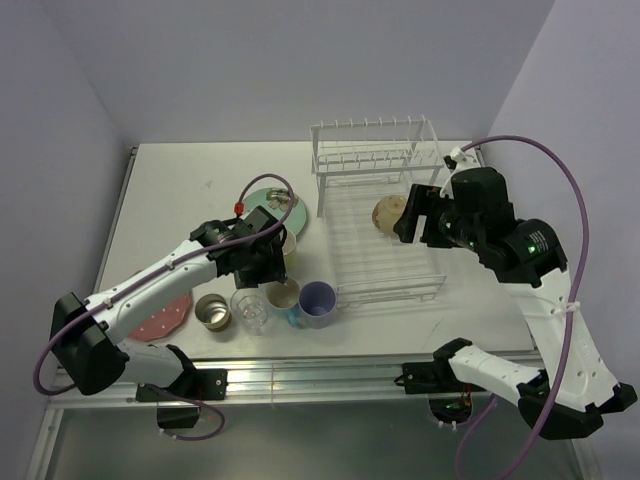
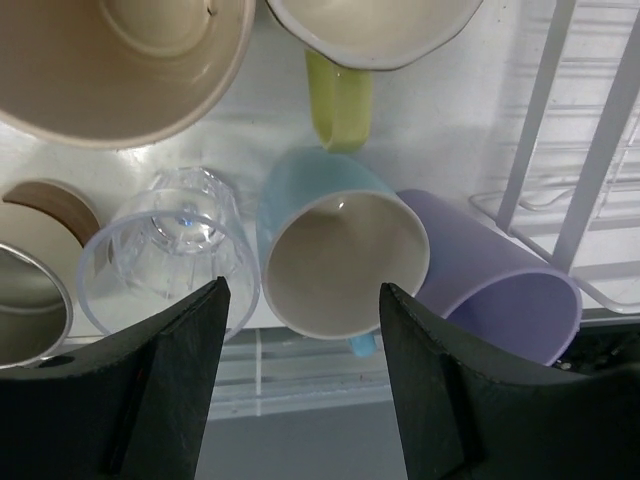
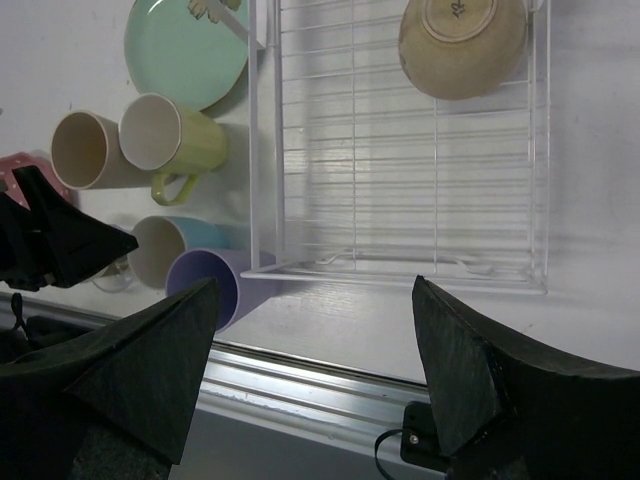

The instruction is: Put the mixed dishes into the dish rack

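Observation:
The white wire dish rack stands right of centre, with a cream bowl in its lower basket. My left gripper hangs open over the cup cluster, its jaws either side of the blue cup and above it. Around that cup are the clear glass, lavender cup, yellow cup, tan cup and steel cup. The mint-green plate lies behind them. The pink plate lies at the near left. My right gripper is open and empty, above the rack's right side.
The rack's raised prong row stands at the back. The table's metal front rail runs just below the cups. The left arm stretches across the near left of the table, over part of the pink plate.

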Controlling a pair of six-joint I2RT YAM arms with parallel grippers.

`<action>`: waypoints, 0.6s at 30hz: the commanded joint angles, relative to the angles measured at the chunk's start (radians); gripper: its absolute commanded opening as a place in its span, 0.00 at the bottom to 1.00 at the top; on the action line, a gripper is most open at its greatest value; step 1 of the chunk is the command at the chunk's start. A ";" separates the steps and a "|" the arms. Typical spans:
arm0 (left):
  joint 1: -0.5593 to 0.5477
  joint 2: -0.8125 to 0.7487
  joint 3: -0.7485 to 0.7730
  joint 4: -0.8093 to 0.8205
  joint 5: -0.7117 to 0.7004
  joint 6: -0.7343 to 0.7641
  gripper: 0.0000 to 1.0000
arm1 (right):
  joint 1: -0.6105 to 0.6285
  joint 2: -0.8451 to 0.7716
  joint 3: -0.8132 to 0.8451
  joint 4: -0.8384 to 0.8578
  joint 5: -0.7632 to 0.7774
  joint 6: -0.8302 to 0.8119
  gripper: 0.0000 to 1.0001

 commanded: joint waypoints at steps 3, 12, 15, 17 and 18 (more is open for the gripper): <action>-0.005 0.018 0.010 0.058 -0.047 0.095 0.66 | -0.016 -0.050 -0.010 0.032 -0.006 -0.028 0.85; -0.005 0.082 -0.058 0.122 -0.063 0.158 0.49 | -0.027 -0.081 -0.028 0.018 -0.013 -0.030 0.85; -0.006 0.114 -0.071 0.137 -0.060 0.175 0.43 | -0.027 -0.088 -0.034 0.012 -0.016 -0.028 0.85; -0.005 0.122 -0.085 0.150 -0.051 0.187 0.41 | -0.028 -0.093 -0.039 0.011 -0.016 -0.028 0.85; -0.005 0.120 -0.088 0.159 -0.047 0.191 0.36 | -0.030 -0.094 -0.040 0.009 -0.016 -0.028 0.85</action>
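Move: The blue mug stands about 4 cm to the left hand's right, level with it fore and aft, its middle some 10 cm below. The clear glass is about 5 cm to that hand's left and 3 cm back. The purple mug is some 13 cm right and 2 cm back, the green mug 11 cm ahead and 3 cm right, all at similar depth. From the right hand, the blue mug lies about 34 cm left, 2 cm back and 27 cm below. No contact can be made out yet as the left fingers come down astride the blue mug's left rim, one by its mouth, the other on the glass's side. The hand first eases forward a centimetre, then sinks quickly, about 5 cm in all, turning slightly clockwise, its left side tipping up a little, while the fingers close from two-thirds open to under half. ##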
